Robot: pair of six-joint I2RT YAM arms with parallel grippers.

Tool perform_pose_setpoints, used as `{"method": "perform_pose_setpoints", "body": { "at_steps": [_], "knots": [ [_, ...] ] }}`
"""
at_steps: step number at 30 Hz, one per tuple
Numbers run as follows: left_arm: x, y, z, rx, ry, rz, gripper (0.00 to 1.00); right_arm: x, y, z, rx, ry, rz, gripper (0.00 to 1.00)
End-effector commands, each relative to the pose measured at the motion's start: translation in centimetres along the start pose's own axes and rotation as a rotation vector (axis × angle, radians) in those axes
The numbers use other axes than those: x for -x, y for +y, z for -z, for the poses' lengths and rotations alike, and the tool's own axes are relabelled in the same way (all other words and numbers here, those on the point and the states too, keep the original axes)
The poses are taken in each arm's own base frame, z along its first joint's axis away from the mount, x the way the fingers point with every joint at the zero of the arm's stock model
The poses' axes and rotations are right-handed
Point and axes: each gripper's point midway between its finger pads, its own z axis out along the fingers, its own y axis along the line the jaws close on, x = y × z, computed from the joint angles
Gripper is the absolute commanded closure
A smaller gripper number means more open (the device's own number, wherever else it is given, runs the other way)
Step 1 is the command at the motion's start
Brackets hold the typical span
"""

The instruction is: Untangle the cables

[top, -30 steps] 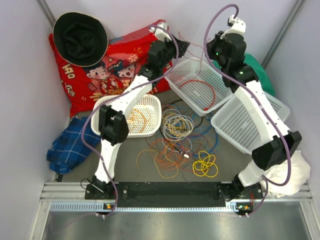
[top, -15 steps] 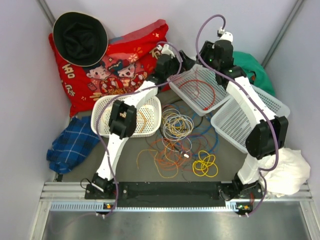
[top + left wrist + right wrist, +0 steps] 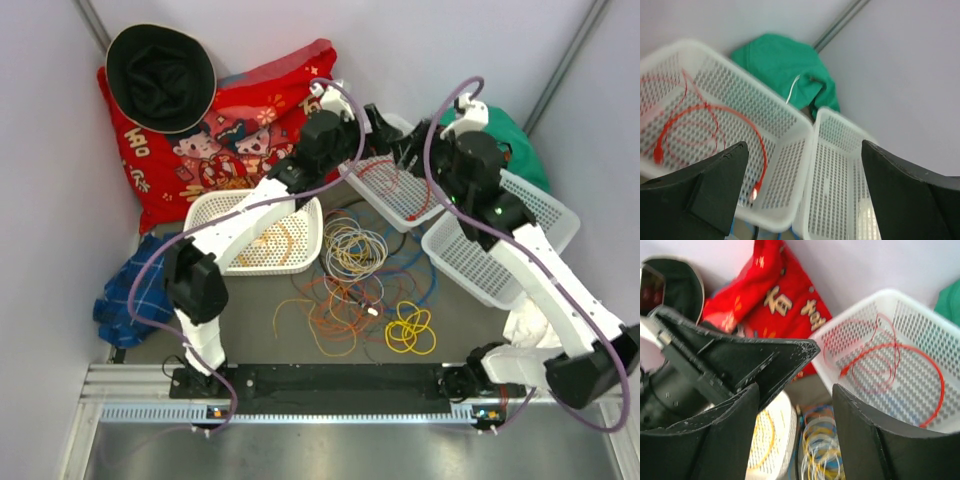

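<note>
The tangled cables lie on the table between the arms: a grey-white and yellow coil, orange loops and a yellow coil. A red cable rests in the middle white basket. It also shows in the left wrist view and the right wrist view. My left gripper hangs open over that basket's far end, nothing between its fingers. My right gripper faces it, open and empty, with the grey-white coil below.
A left basket holds an orange cable. A right basket leans on the middle one. A red cushion, a black hat, a blue plaid cloth, a green cloth and a white cloth ring the work area.
Both grippers went from shut to open. Both came down from high at the back toward the middle basket, and the right arm's elbow swung out to the right.
</note>
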Motion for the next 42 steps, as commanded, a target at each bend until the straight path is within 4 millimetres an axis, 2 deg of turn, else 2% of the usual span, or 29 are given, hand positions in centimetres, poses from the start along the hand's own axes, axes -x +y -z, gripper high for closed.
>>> {"method": "perform_pose_setpoints", "body": {
  "at_steps": [1,2,3,4,5,6,7,8,9,10,11,12,13,14,15,16,17,18,23,27,30,31,34,35,37,38,40,41,42],
  "knots": [
    [-3.1,1.7,5.8,0.157,0.073,0.013,0.01,-8.6,1.9,4.6,0.126,0.236,0.063,0.4],
    [-3.6,2.5,7.1,0.199,0.069,0.019,0.01,-11.2,1.0,5.3,0.12,0.297,0.077,0.4],
    [-2.6,1.1,9.5,0.183,0.041,0.028,0.01,-11.9,1.0,6.3,0.137,0.316,0.075,0.41],
    [-5.3,3.1,11.1,0.231,0.087,0.036,0.01,-13.3,0.8,6.9,0.148,0.347,0.08,0.41],
    [-5.8,3.5,12.5,0.257,0.082,0.035,0.01,-16.4,-0.4,7.7,0.142,0.419,0.084,0.41],
    [-5.4,2.4,14.9,0.244,0.071,0.039,0.01,-17.5,-0.4,8.6,0.163,0.447,0.071,0.42],
    [-7.6,3.7,16.4,0.281,0.112,0.046,0.01,-18.8,-0.7,9.2,0.172,0.479,0.072,0.42],
    [-7.0,2.9,18.3,0.268,0.091,0.05,0.01,-21.7,-1.3,10.3,0.177,0.545,0.084,0.43],
    [-9.0,3.5,19.7,0.29,0.123,0.04,0.01,-23.1,-1.4,11.0,0.185,0.574,0.09,0.43],
    [-10.0,4.0,21.0,0.32,0.148,0.046,0.01,-24.2,-1.7,11.7,0.19,0.597,0.098,0.43],
    [-10.6,4.1,22.0,0.328,0.158,0.052,0.01,-26.6,-2.4,12.7,0.186,0.651,0.115,0.43],
    [-10.6,3.6,23.4,0.32,0.152,0.061,0.01,-27.6,-2.7,13.1,0.179,0.677,0.105,0.43],
    [-12.4,4.8,24.8,0.364,0.195,0.074,0.01,-28.6,-3.0,13.5,0.178,0.7,0.105,0.43],
    [-12.3,4.8,25.9,0.36,0.187,0.091,0.01,-30.2,-3.8,14.1,0.162,0.737,0.107,0.43],
    [-13.1,5.0,26.6,0.366,0.204,0.098,0.01,-30.8,-3.8,14.3,0.161,0.745,0.095,0.43],
    [-14.3,6.0,27.4,0.394,0.219,0.114,0.01,-31.4,-4.1,14.4,0.159,0.752,0.093,0.43],
    [-14.4,6.1,28.2,0.394,0.22,0.123,0.01,-32.4,-4.8,14.6,0.139,0.775,0.095,0.43],
    [-15.6,6.7,28.7,0.407,0.241,0.124,0.01,-32.7,-4.6,14.5,0.146,0.773,0.096,0.43],
    [-17.1,7.0,29.7,0.421,0.28,0.146,0.01,-34.1,-4.7,14.0,0.137,0.795,0.126,0.42],
    [-18.3,7.1,30.1,0.436,0.333,0.15,0.01,-36.5,-5.7,13.6,0.097,0.862,0.15,0.42],
    [-18.8,7.2,30.2,0.443,0.349,0.156,0.01,-37.4,-6.4,13.2,0.068,0.876,0.164,0.42],
    [-19.0,7.3,30.3,0.448,0.353,0.156,0.01,-38.1,-6.8,13.3,0.052,0.897,0.175,0.43],
    [-18.7,7.3,30.4,0.449,0.343,0.152,0.01,-38.2,-6.7,13.4,0.052,0.9,0.184,0.56],
    [-18.3,7.2,30.5,0.443,0.332,0.154,0.01,-37.8,-6.8,13.1,0.041,0.878,0.192,0.72],
    [-18.1,7.3,30.6,0.442,0.321,0.148,0.01,-37.1,-6.6,13.2,0.04,0.86,0.2,0.87],
    [-17.9,7.3,30.7,0.441,0.316,0.147,0.01,-35.7,-5.9,12.9,0.051,0.816,0.194,1.0],
    [-17.7,7.2,30.6,0.437,0.31,0.14,0.01,-34.3,-5.6,13.2,0.049,0.8,0.209,1.0],
    [-17.5,7.1,30.6,0.432,0.305,0.137,0.01,-31.7,-4.0,12.9,0.083,0.729,0.198,1.0],
    [-17.4,7.1,30.6,0.43,0.304,0.13,0.01,-30.7,-3.9,13.5,0.085,0.727,0.219,1.0]
  ]
}}
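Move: The orange cable's right-hand part, by the small plug, lies about 21 cm back, 4 cm left and 37 cm below the empty right hand. From there, the white coil sits roughly 10 cm farther out and 4 cm left, the yellow coil 6 cm nearer and 8 cm right. From the empty, open left hand this cable lies some 28 cm back, 2 cm left and 34 cm down; the left basket is 13 cm back, 28 cm left. The right fingers shut on a strand of the orange cable beside the plug, after the hand drops some 35 cm and draws back about 20 cm from over the red-cable basket, tipping steeply down and turning counter-clockwise. The left hand, fingers still wide open, sweeps back about 27 cm, down and to its left, tipping about 30 degrees down to stop above the tangle's left side, touching nothing. ##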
